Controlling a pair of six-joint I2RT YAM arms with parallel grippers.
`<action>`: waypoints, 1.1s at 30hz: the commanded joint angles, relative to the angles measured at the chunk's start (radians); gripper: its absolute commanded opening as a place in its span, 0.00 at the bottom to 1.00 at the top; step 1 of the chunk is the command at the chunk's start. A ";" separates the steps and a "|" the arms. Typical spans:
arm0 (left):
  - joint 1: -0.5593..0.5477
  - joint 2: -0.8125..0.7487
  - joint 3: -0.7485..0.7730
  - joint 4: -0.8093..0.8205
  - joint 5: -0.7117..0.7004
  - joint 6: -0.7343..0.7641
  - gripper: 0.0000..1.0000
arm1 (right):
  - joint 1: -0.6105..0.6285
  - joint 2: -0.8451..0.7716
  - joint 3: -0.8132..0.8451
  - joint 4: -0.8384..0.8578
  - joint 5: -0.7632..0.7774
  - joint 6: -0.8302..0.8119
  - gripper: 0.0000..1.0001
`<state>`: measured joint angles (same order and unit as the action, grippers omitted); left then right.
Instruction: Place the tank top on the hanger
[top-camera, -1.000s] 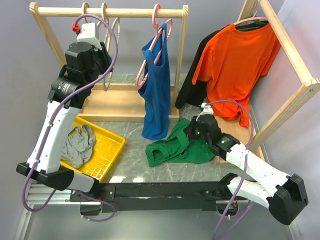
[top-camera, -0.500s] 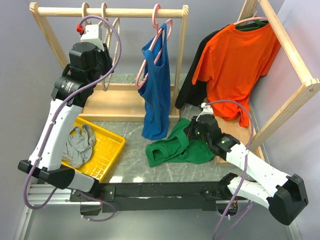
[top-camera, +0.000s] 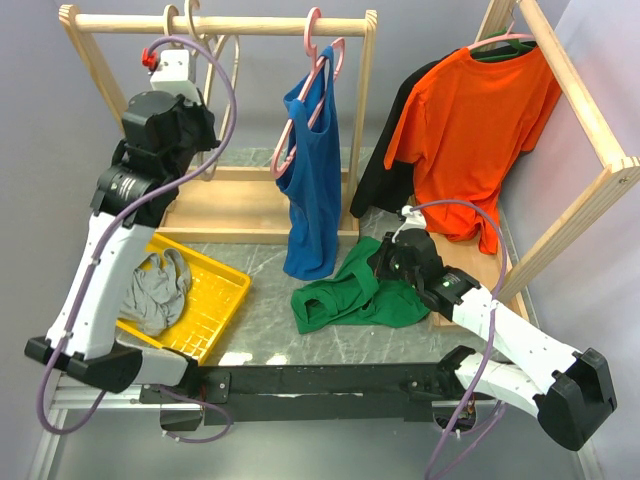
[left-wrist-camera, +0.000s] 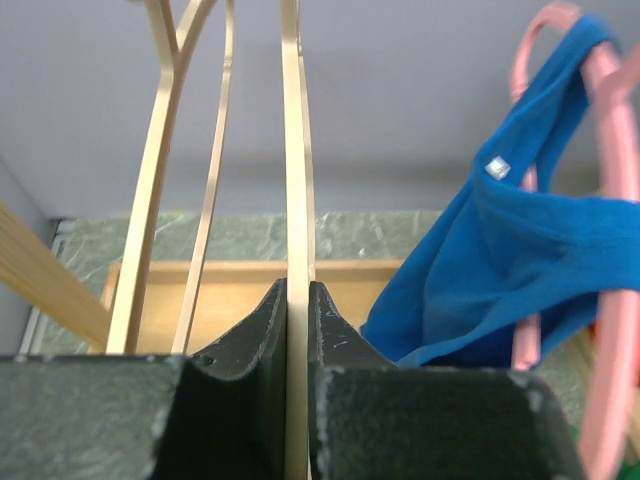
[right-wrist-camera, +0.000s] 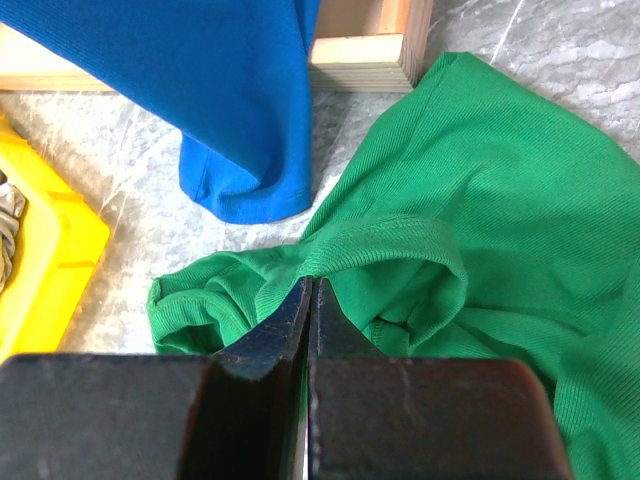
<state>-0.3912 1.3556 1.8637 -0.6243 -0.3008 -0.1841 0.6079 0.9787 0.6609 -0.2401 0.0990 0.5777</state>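
The dark green tank top (top-camera: 350, 300) lies crumpled on the table, and it fills the right wrist view (right-wrist-camera: 500, 200). My right gripper (right-wrist-camera: 310, 282) hovers above its upper right part (top-camera: 385, 262), shut, with a hem fold bunched below the tips. The pale beige hanger (left-wrist-camera: 292, 150) hangs from the wooden rail (top-camera: 250, 22) at the back left. High up beside the rail, my left gripper (left-wrist-camera: 297, 285) is shut on the hanger's thin bar, a pad pressed to each side. From above, the wrist hides these jaws.
A second beige hanger (left-wrist-camera: 150, 200) hangs just left of the gripped one. A blue tank top (top-camera: 312, 180) on a pink hanger (top-camera: 325, 55) hangs near the rail's right end. A yellow tray (top-camera: 215, 300) holds a grey garment (top-camera: 155, 290). An orange shirt (top-camera: 480, 130) hangs on the right rack.
My left jaws have closed onto the beige hanger, and the left arm has shifted slightly left and up by the rail. The right arm and the tank top have not moved.
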 joint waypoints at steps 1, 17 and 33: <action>0.002 -0.090 -0.018 0.164 0.049 0.041 0.01 | -0.004 -0.017 0.022 0.012 -0.002 -0.018 0.00; 0.002 -0.340 -0.282 0.107 0.149 -0.051 0.01 | -0.004 -0.002 0.032 0.013 -0.025 -0.019 0.00; 0.002 -0.647 -0.472 0.067 0.320 -0.060 0.01 | -0.004 0.035 0.026 0.024 -0.050 -0.016 0.00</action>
<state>-0.3912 0.7658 1.4120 -0.5919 -0.0593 -0.2348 0.6079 1.0153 0.6613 -0.2394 0.0570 0.5747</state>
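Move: The left hand already grips the near side of a beige hanger on the rod; the green tank top it is meant for lies about 14 cm back, 35 cm right and 40 cm below. The remaining hanger hangs some 6 cm to this hand's left and 5 cm farther out, the blue tank top about 20 cm right, 2 cm out and 15 cm lower. From the right hand, the green tank top's middle is roughly 3 cm back, 2 cm left and 8 cm below. Keeping its pinch on the beige hanger, the left hand first rises about 3 cm while easing back, to lift the hook clear of the rod, then sinks to roughly its starting height as it goes on drawing back. It pulls away from the rack with growing speed, about 15 cm back in all, the wrist turning some 15 degrees clockwise and the fingertips tipping slightly up. ##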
